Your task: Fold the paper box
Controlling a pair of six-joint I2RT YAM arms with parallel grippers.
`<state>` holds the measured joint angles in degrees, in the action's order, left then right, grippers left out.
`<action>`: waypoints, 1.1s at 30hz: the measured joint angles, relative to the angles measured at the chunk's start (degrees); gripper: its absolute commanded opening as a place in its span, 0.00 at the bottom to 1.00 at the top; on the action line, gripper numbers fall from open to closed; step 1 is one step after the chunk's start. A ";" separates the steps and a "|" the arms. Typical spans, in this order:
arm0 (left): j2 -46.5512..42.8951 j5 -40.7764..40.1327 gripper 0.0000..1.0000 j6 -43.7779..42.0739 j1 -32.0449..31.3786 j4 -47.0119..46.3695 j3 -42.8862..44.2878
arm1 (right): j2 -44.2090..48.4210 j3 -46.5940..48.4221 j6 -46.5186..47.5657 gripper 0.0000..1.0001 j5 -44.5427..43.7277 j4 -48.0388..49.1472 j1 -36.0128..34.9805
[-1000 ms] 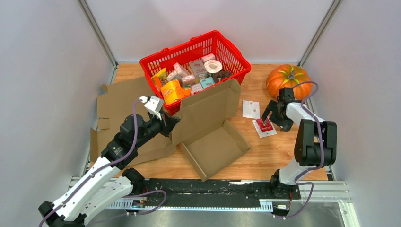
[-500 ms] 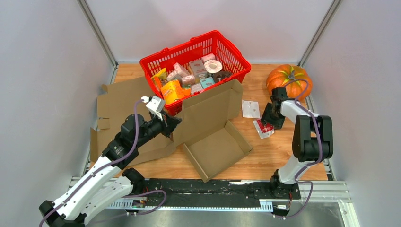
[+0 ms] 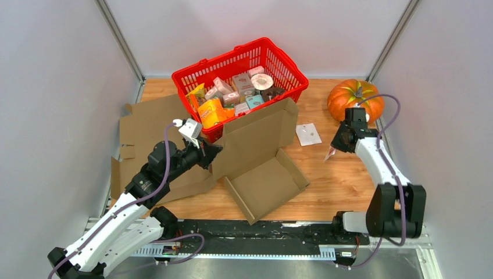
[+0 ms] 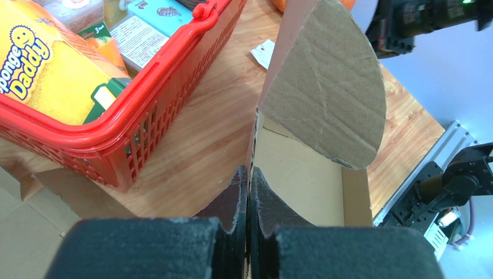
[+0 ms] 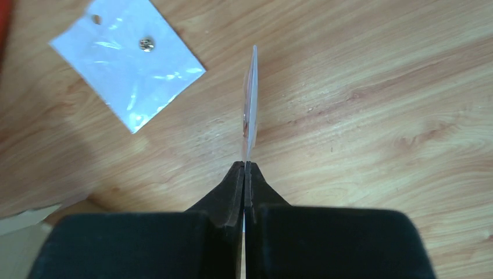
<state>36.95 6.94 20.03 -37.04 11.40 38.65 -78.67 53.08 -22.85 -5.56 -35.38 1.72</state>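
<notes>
The brown paper box [image 3: 264, 183] sits half-formed in the middle of the table, its tall back panel [image 3: 256, 136] standing upright. My left gripper [image 3: 212, 152] is shut on the left edge of that panel. In the left wrist view the pads [image 4: 249, 171] pinch the cardboard wall, and a rounded flap [image 4: 325, 87] rises beyond them. My right gripper [image 3: 334, 150] is off to the right, shut on a small red-and-white packet [image 3: 330, 154]. The packet hangs above the wood and shows edge-on [image 5: 250, 110] beyond the right gripper [image 5: 245, 165].
A red basket [image 3: 290, 64] of groceries stands behind the box, close to its back panel. An orange pumpkin [image 3: 349, 99] sits at the back right. A clear plastic bag [image 3: 307, 134] lies flat on the wood. Flat cardboard sheets [image 3: 145, 125] cover the left side.
My right gripper closed on the red-and-white packet and lifted it off the table, while the right arm stretched out. The left gripper kept its hold on the box.
</notes>
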 measured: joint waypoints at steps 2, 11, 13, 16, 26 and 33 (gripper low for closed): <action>0.00 -0.20 0.00 0.00 0.00 0.00 0.00 | 4.39 0.02 -0.22 0.00 0.48 -1.03 -0.20; 0.59 -1.53 0.00 -0.59 0.02 -0.26 -0.33 | 17.70 1.11 -3.34 0.00 7.72 -11.30 -20.11; 1.29 -1.46 0.00 -1.05 0.02 -1.11 -0.76 | 20.17 1.42 -4.79 0.00 10.29 -11.76 -28.57; 2.51 -0.85 0.00 -1.60 0.02 -2.43 -1.29 | 21.64 1.31 -7.04 0.04 17.07 -10.08 -37.51; 4.00 0.22 0.00 -4.81 0.02 -3.41 -2.01 | 18.16 -3.15 -4.90 1.00 12.20 -6.14 -31.58; 5.29 -0.46 0.00 -6.49 0.04 -0.52 -0.76 | 28.15 -8.17 3.85 0.98 15.58 5.62 -12.15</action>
<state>42.24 6.48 13.54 -36.99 10.87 37.89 -50.52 44.91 -19.00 10.02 -29.76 -10.44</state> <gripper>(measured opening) 0.008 0.987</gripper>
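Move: My right hand already pinches the red packet, about 7 cm above the table. The box's open tray lies some 22 cm to its left and 12 cm nearer me. The raised lid's middle is about 27 cm left, nearly level fore and aft; a white bag lies 6 cm ahead and 7 cm left, and the pumpkin about 16 cm ahead and 9 cm right. From my left hand, the tray is roughly 15 cm right, 6 cm back and 23 cm down. My right hand rises and swings the packet some 23 cm left and 13 cm back, turning about 45 degrees counter-clockwise, until it is over the tray. Dipping a little, it opens wide and lets the packet go, then withdraws up, right and forward. My left hand keeps its pinch on the lid's edge and sinks about 3 cm, tilting slightly. ##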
